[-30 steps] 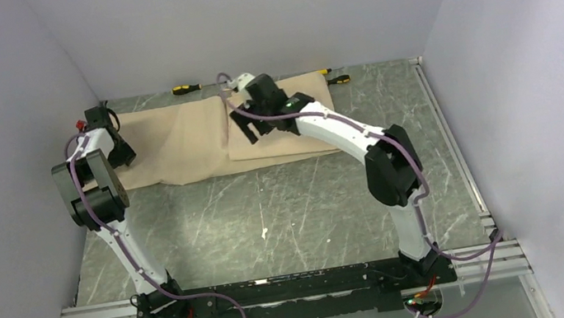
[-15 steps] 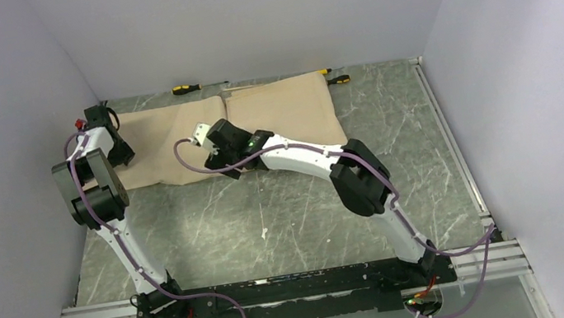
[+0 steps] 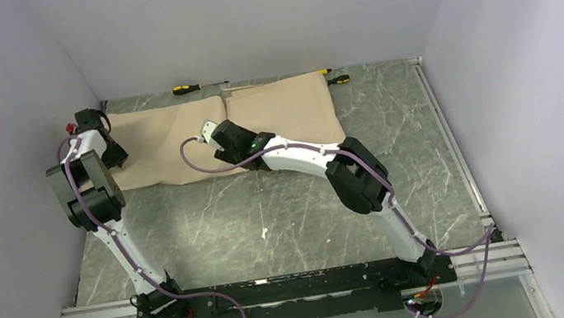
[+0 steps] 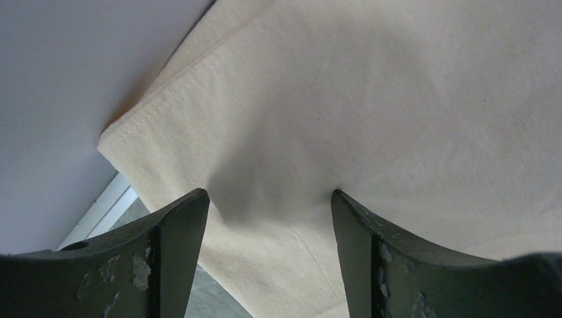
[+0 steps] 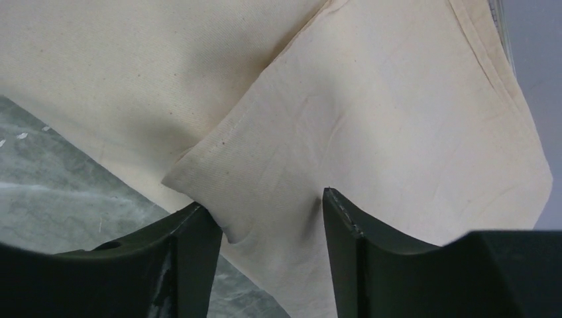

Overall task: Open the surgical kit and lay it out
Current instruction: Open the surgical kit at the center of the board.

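Observation:
The surgical kit shows only as its large beige wrap cloth (image 3: 281,113), spread across the back of the table; whatever it holds is hidden. My left gripper (image 3: 113,156) is at the cloth's far left end. In the left wrist view its jaws (image 4: 268,195) stand open, tips pressed onto the cloth (image 4: 371,99) near a hemmed corner. My right gripper (image 3: 227,160) is at the cloth's near edge in the middle. Its jaws (image 5: 263,199) stand apart astride a folded corner of cloth (image 5: 397,119), which touches the left finger (image 5: 192,252).
Two yellow-and-black screwdrivers lie along the back wall, one (image 3: 187,88) behind the cloth's left half and one (image 3: 338,79) at its right corner. Grey marble tabletop (image 3: 269,211) stretches from the cloth to the arm bases. Walls close in on three sides.
My right arm turned and dropped a little toward the cloth's near edge, and the right jaws have narrowed. The left gripper shifted slightly left.

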Controlling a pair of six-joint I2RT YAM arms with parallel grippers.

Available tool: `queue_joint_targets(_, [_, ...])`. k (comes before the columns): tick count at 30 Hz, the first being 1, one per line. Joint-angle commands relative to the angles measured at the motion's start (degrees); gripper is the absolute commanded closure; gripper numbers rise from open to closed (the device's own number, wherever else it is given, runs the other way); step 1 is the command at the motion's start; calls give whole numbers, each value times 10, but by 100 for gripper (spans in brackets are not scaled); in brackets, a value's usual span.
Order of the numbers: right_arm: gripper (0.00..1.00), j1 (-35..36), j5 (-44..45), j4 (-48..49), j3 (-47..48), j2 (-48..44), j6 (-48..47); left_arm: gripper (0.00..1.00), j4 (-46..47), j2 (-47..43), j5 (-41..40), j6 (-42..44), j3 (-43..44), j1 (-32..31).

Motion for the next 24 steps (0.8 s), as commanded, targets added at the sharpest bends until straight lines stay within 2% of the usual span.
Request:
queue_joint_targets(1, [47, -1, 17, -4, 7, -59, -6, 27, -18, 24, -14, -4, -6, 15])
queue_joint_targets(10, [60, -15, -33, -53, 25, -75, 13, 27, -12, 25, -3, -8, -9, 15])
queue_joint_targets(14, [78, -28, -47, -70, 45, -62, 29, 27, -12, 24, 0, -5, -11, 15])
queue_joint_targets(18, [100, -45, -46, -71, 58, -56, 49, 27, -11, 20, 1, -2, -14, 15])
queue_joint_targets(24, [100, -103, -12, -83, 40, -103, 91, 27, -9, 18, 0, 1, -17, 15])
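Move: The near-left corner of the kit's top flap already lies between the right hand's open fingers, about 2 cm to their left and at their height. The kit's near edge is some 5 cm back and 3 cm below; the flap's far-left corner is some 19 cm ahead, and the long screwdriver about 22 cm ahead and 7 cm left. From the left hand the flap corner lies about 30 cm right and 3 cm back. The right fingers pinch shut on the flap's near-left corner as the hand rises about 4 cm. Then, still closing, it carries the corner to the right, back over the folded part, and a little forward, some 5 cm, with a slight roll. The left hand stays low over the kit's spread left end, fingers open. ##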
